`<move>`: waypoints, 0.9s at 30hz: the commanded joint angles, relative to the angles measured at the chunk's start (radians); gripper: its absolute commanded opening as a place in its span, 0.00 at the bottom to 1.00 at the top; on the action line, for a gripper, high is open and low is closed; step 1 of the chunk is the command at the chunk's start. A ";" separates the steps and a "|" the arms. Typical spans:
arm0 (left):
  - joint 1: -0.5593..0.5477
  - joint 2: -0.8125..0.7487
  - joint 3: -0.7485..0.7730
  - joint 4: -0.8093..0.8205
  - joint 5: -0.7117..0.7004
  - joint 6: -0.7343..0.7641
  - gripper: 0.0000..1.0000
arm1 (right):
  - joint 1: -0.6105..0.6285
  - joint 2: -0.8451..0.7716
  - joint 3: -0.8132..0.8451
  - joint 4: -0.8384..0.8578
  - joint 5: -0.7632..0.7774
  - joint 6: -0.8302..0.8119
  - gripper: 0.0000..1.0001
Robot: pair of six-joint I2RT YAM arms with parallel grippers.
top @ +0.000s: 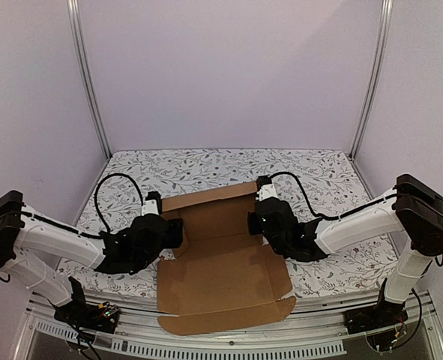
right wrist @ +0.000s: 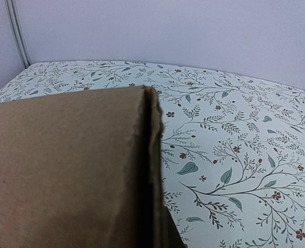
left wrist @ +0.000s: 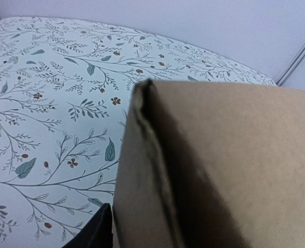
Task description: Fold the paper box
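The paper box (top: 221,270) is a brown cardboard sheet lying part-folded at mid-table, with its back panel and both side walls raised. My left gripper (top: 178,231) is at the left side wall. In the left wrist view that folded wall (left wrist: 147,155) fills the space between the jaws. One black finger (left wrist: 93,235) shows right beside it and the other is hidden. My right gripper (top: 255,223) is at the right side wall. In the right wrist view the doubled wall (right wrist: 152,155) sits against a dark finger (right wrist: 170,232), pinched.
A floral cloth (top: 318,176) covers the table. Metal frame posts (top: 86,75) stand at the back corners against plain walls. The box's front flap (top: 228,319) reaches over the near table edge by the front rail (top: 228,343).
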 commanded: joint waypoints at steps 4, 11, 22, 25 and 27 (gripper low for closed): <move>-0.022 0.018 -0.075 0.097 -0.050 0.011 0.51 | 0.006 -0.004 -0.012 0.037 0.000 0.081 0.00; -0.039 0.003 -0.096 0.086 -0.084 -0.002 0.52 | 0.006 -0.001 -0.011 0.037 0.000 0.085 0.00; -0.072 0.048 -0.014 -0.042 -0.146 -0.005 0.11 | 0.007 -0.004 -0.006 0.031 -0.011 0.100 0.00; -0.072 0.046 0.004 -0.049 -0.146 0.026 0.00 | 0.005 -0.007 -0.006 0.024 -0.030 0.118 0.00; -0.072 0.043 0.020 -0.059 -0.148 0.049 0.00 | 0.005 -0.006 -0.004 0.023 -0.052 0.132 0.00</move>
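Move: The box's left corner, where the top strip meets the side flap, stands between my half-open left fingers, only about 1 cm ahead and 1 cm left of their midpoint. From there the top strip's middle is some 13 cm to the right and 3 cm farther out, and the flat panel's middle about 17 cm right, 12 cm back and 8 cm lower. From my right hand, which still pinches the right corner, the left corner lies about 24 cm left and 4 cm back. I shut my left fingers from half open right down onto the upright cardboard at the left corner, one finger outside the box and one inside. As they close, my left hand shifts about 2 cm to the left and rolls some 10 degrees, its left side rising. My right hand stays where it is and keeps its pinch on the right corner. ##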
